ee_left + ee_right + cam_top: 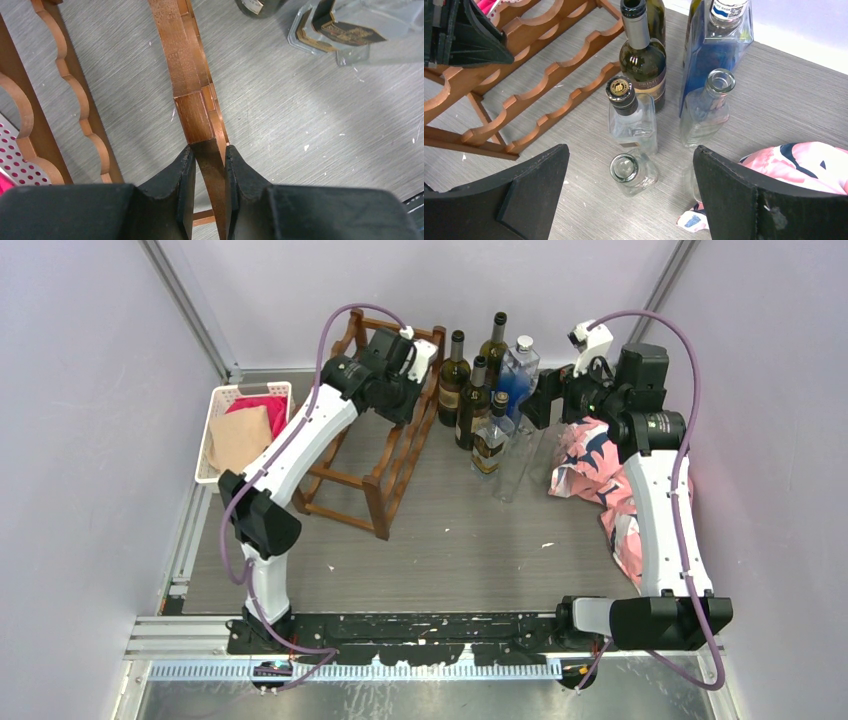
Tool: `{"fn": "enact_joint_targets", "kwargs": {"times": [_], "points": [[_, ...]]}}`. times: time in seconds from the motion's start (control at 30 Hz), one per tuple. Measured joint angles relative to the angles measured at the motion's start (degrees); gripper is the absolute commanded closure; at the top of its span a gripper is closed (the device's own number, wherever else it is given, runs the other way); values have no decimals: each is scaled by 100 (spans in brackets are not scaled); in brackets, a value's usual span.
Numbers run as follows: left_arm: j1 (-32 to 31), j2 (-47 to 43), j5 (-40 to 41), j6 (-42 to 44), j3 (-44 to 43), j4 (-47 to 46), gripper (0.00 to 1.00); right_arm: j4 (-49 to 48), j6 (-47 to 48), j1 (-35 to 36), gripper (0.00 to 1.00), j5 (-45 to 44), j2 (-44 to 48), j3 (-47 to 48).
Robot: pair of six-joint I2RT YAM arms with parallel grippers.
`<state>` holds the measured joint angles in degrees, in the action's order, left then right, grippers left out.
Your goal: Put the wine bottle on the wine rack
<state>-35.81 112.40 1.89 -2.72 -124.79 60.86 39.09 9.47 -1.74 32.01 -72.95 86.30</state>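
The dark reddish-brown wine rack (372, 478) stands left of centre on the table. My left gripper (404, 400) is shut on one of its upper wooden rails (192, 112), with the black fingers (185, 175) pressed on both sides of the wood. A dark green wine bottle (453, 378) stands upright just right of the rack, among other bottles; the right wrist view shows it too (642, 60). My right gripper (538, 405) hovers open above this cluster, its jaws wide apart over a small clear bottle (631, 172) and holding nothing.
Around the wine bottle stand two more dark bottles (492, 345), a blue bottle (716, 45), a black-capped square clear bottle (631, 120) and a clear flask (706, 110). A white basket (225, 400) with cloths sits far left. A floral cloth (600, 475) lies right.
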Motion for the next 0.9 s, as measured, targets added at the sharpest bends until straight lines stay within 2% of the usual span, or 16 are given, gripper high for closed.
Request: {"fn": "enact_joint_targets", "kwargs": {"times": [0.3, 0.4, 0.57, 0.73, 0.9], "points": [[122, -304, -337, 503, 409, -33, 93, 129, 59, 0, 0, 284, 70, -9], [179, -352, -404, 542, 481, -63, 88, 195, 85, 0, 0, 378, 70, -9], [219, -420, -457, 531, 590, -155, 67, 339, 190, 0, 0, 527, 70, -9], [229, -487, -402, 439, 610, -170, 35, 551, 428, 0, 0, 734, 70, -9], [247, -782, -223, 17, 540, -107, 17, 931, 820, 2, 0, 848, 70, -9]]}}
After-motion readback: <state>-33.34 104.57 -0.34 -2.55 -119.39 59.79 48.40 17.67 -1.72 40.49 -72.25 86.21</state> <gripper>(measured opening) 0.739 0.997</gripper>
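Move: Between the left fingers is the upper right rail of the wine rack, whose middle lies about 7 cm left, 4 cm ahead and 12 cm below that hand; the second wine bottle stands some 12 cm ahead and 9 cm to its right. From the open right hand the nearer wine bottle is roughly 11 cm ahead, 13 cm left and 20 cm down, with the capped clear bottle about 5 cm ahead, 10 cm left. Still pinching the rack's upper right rail, the left hand draws it about 1.5 cm to the left and slightly back, turning some 5 degrees clockwise, then pauses, opens wide and lifts off by about 3 cm. The right hand, open and empty, eases back, then also left and down, swinging about 10 degrees counter-clockwise above the bottles. ##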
